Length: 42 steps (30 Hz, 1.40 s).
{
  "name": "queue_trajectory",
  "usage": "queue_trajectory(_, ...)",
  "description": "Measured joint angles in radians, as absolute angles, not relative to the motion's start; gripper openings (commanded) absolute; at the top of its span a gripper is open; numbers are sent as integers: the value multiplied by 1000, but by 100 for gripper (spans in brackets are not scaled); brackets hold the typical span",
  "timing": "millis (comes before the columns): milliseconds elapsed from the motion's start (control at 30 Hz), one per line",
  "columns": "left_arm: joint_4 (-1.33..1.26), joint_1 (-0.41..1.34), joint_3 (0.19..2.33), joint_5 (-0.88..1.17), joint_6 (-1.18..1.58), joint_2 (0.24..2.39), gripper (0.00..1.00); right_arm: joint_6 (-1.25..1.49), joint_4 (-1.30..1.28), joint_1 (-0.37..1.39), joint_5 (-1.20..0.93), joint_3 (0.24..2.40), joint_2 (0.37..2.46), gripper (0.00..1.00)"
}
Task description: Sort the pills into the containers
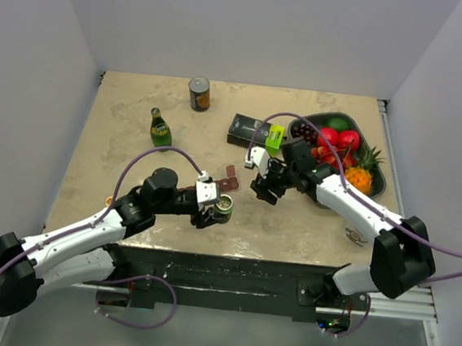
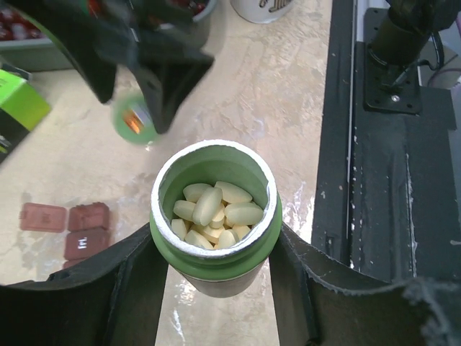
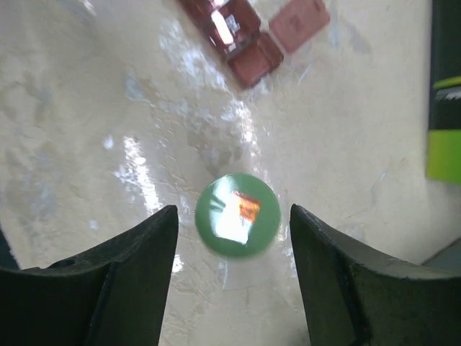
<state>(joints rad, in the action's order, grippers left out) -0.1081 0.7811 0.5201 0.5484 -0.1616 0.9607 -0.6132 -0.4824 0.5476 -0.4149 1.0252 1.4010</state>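
Observation:
My left gripper (image 2: pixel 216 270) is shut on a green pill bottle (image 2: pixel 215 238) with no cap on it. Pale yellow oval pills (image 2: pixel 216 209) fill it, and it is held above the table's front middle (image 1: pixel 223 209). The maroon containers (image 1: pixel 230 177) lie just behind it, with several square lids showing (image 2: pixel 68 225) (image 3: pixel 245 36). My right gripper (image 1: pixel 264 188) (image 3: pixel 234 238) hangs open over the tabletop. The bottle's round green cap (image 3: pixel 238 215) shows blurred between and below its fingers, touching neither. I cannot tell whether it rests on the table.
A black-and-lime box (image 1: pixel 255 132) lies behind the right gripper. A dark tray (image 1: pixel 335 116) of fruit stands at the back right. A soda can (image 1: pixel 198 93) and a small green bottle (image 1: pixel 161 128) stand at the back left. The table's front edge (image 2: pixel 338 144) runs beside the bottle.

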Motion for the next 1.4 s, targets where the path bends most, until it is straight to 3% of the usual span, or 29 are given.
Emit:
queue_trajectory(333, -117, 781, 520, 493, -161, 912, 0, -567, -276, 519, -321, 936, 1551, 72)
queue_trajectory(800, -116, 781, 520, 482, -161, 910, 0, -546, -252, 452, -381, 936, 1562, 74)
queue_trajectory(1200, -133, 780, 517, 474, -146, 910, 0, -653, -459, 410, -588, 1045, 1421, 83)
queue_trajectory(1233, -142, 779, 514, 474, -141, 910, 0, -657, -471, 409, -599, 1067, 1400, 87)
queue_trajectory(1267, -152, 779, 512, 474, -138, 910, 0, -659, -478, 407, -604, 1092, 1382, 98)
queue_trajectory(1400, -198, 774, 496, 471, -105, 910, 0, -620, -471, 406, -616, 1197, 1340, 99)
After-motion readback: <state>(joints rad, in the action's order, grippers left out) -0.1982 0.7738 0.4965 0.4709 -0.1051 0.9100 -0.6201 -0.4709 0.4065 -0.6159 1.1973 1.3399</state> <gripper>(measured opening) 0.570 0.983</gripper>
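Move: The green lid is already loose, or nearly so, between the right gripper's pads, about 1 cm below their midpoint. From the right hand, the pill organizer's open end lies some 9 cm left, 6 cm ahead and 7 cm lower; the uncapped pill bottle is about 10 cm left and 7 cm back, slightly higher; the black-and-green box is about 20 cm ahead, 4 cm left. From the left hand, the lid is roughly 10 cm right, 7 cm ahead and 4 cm lower. Carry the right gripper on down about 6 cm to the table beside the organizer, drifting 4 cm forward and a little right while the fingers open further and leave the lid. Ease back some 2 cm, still low, then lift straight off it by about 16 cm, spreading the fingers wide and tilting them up. Keep the bottle upright in the left gripper, raising it about 2 cm. ##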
